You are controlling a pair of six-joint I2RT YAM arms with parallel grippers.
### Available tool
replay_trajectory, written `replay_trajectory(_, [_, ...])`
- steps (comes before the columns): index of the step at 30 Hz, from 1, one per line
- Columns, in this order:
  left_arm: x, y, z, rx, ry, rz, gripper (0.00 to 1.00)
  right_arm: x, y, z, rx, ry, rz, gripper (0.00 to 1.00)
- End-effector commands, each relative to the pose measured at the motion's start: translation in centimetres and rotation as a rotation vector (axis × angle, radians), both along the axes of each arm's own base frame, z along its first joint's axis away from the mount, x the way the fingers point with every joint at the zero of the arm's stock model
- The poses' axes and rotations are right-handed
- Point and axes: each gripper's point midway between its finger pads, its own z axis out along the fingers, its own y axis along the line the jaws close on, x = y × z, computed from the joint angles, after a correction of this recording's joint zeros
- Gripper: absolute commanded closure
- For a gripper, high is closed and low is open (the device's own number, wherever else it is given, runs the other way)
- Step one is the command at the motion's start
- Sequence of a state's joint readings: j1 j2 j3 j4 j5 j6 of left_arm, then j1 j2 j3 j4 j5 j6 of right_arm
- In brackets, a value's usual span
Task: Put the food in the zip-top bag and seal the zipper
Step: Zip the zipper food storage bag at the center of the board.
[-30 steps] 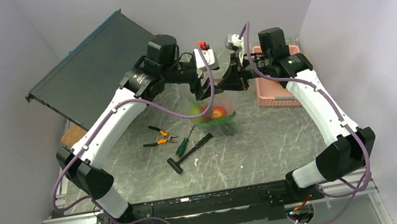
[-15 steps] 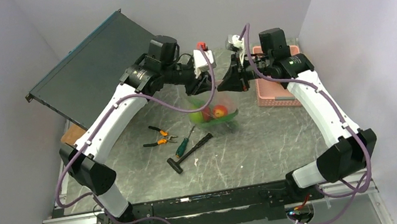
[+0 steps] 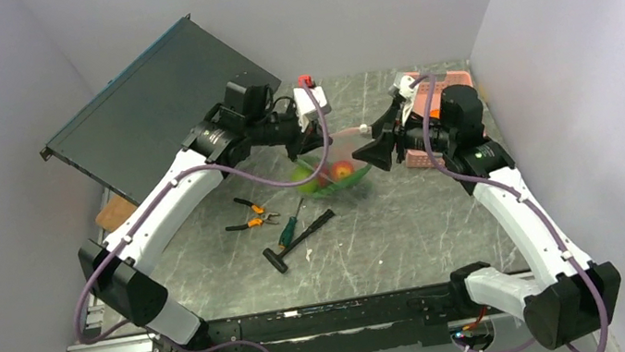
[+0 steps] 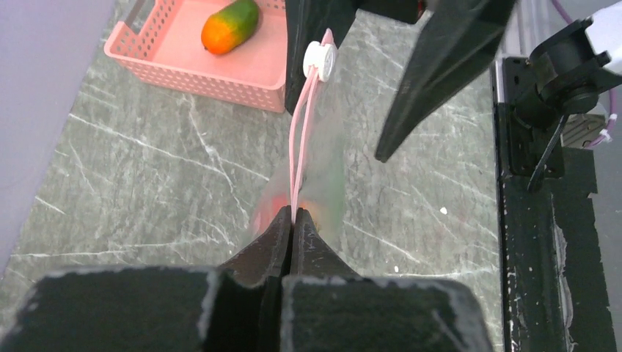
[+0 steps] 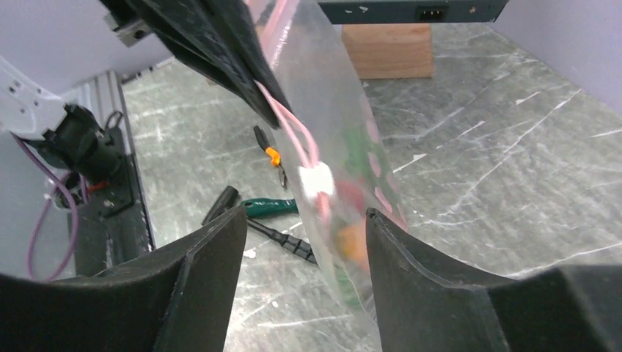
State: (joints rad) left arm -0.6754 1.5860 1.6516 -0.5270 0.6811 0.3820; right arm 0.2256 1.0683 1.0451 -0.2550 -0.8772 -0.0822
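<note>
The clear zip-top bag [image 3: 338, 168] hangs over the table with red, orange and green food [image 5: 350, 242] inside. My left gripper [image 4: 293, 213] is shut on the near end of the pink zipper [image 4: 297, 147]. The white slider [image 4: 320, 59] sits at the far end of that strip. My right gripper [image 5: 304, 220] is open, its fingers on either side of the bag just below the slider [image 5: 317, 180] and apart from it. An orange-green mango [image 4: 229, 26] lies in the pink basket [image 4: 220, 73].
Orange-handled pliers [image 3: 251, 215], a green-handled screwdriver [image 3: 287, 229] and a black tool [image 3: 301, 239] lie on the table in front of the bag. A dark panel [image 3: 140, 108] leans at the back left on a wooden block [image 5: 386, 50].
My right gripper has opened and let go of the bag. My left gripper has closed on the zipper's end. The bag hangs a little lower.
</note>
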Motion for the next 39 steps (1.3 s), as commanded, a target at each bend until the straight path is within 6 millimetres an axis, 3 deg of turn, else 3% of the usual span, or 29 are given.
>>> replay_trajectory(1, [-1.2, 0.0, 5.6, -0.157, -0.079, -0.016, 1.0, -0.4, 0.4, 3.8, 0.165, -0.099, 0.068, 0.41])
replay_trajectory(7, [-1.6, -0.1, 5.5, -0.16, -0.047, -0.025, 1.0, -0.8, 0.5, 3.7, 0.185, -0.097, 0.115, 0.51])
replay_trajectory(17, [-1.8, 0.0, 5.2, -0.155, -0.038, -0.029, 1.0, -1.0, 0.8, 3.3, 0.192, -0.069, 0.166, 0.82])
replay_trajectory(20, [-1.7, 0.0, 5.2, -0.155, -0.038, -0.028, 1.0, -0.8, 0.8, 3.3, 0.189, -0.068, 0.164, 0.81])
replay_trajectory(23, [-1.7, 0.0, 5.1, -0.152, -0.039, -0.027, 1.0, -0.6, 0.6, 3.1, 0.183, -0.061, 0.153, 0.72])
replay_trajectory(27, [-1.7, 0.0, 5.1, -0.149, -0.042, -0.029, 1.0, -0.4, 0.5, 3.0, 0.187, -0.053, 0.155, 0.74])
replay_trajectory(30, [-1.7, 0.0, 5.2, -0.151, -0.04, -0.033, 1.0, -0.4, 0.5, 3.0, 0.188, -0.053, 0.156, 1.0])
replay_trajectory(34, [-2.2, -0.2, 5.5, -0.156, -0.018, -0.05, 1.0, -0.3, 0.4, 3.4, 0.198, -0.063, 0.142, 1.0])
replay_trajectory(35, [-2.3, -0.2, 5.6, -0.155, 0.005, -0.053, 0.94, -0.4, 0.4, 3.4, 0.206, -0.057, 0.147, 1.0])
replay_trajectory(37, [-2.3, -0.6, 6.0, -0.161, 0.051, -0.048, 0.65, -0.5, 0.6, 3.6, 0.217, -0.048, 0.162, 1.0])
replay_trajectory(39, [-2.8, -1.1, 6.9, -0.183, 0.081, -0.075, 0.47, -0.6, 0.7, 3.5, 0.216, -0.041, 0.172, 1.0])
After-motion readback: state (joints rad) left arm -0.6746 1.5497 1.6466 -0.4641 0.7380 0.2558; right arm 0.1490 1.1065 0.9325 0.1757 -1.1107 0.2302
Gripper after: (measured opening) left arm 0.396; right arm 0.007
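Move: The zipper's white slider is almost at the right hand's open fingers: about 2 cm to its left, 1 cm ahead and 1 cm higher. The food in the hanging bag lies some 6 cm left of that hand, about level fore and aft and 18 cm down; the hammer on the board is about 17 cm left, 6 cm back and 22 cm down. From the left hand, shut on the bag's mouth, the slider is roughly 8 cm to the right, level fore and aft and 1 cm above. The right hand rises about 2 cm to the slider, its fingertips tilting up some 10 degrees and swinging slightly counter-clockwise, and shuts on the slider in stages, easing open a little before pinching it at the tips. The left hand lifts the mouth it still pinches about 2 cm, holds it there while the right closes, then, once that grip is shut, opens its fingers to nearly half, letting go of the zipper strip and starting to rise again. ##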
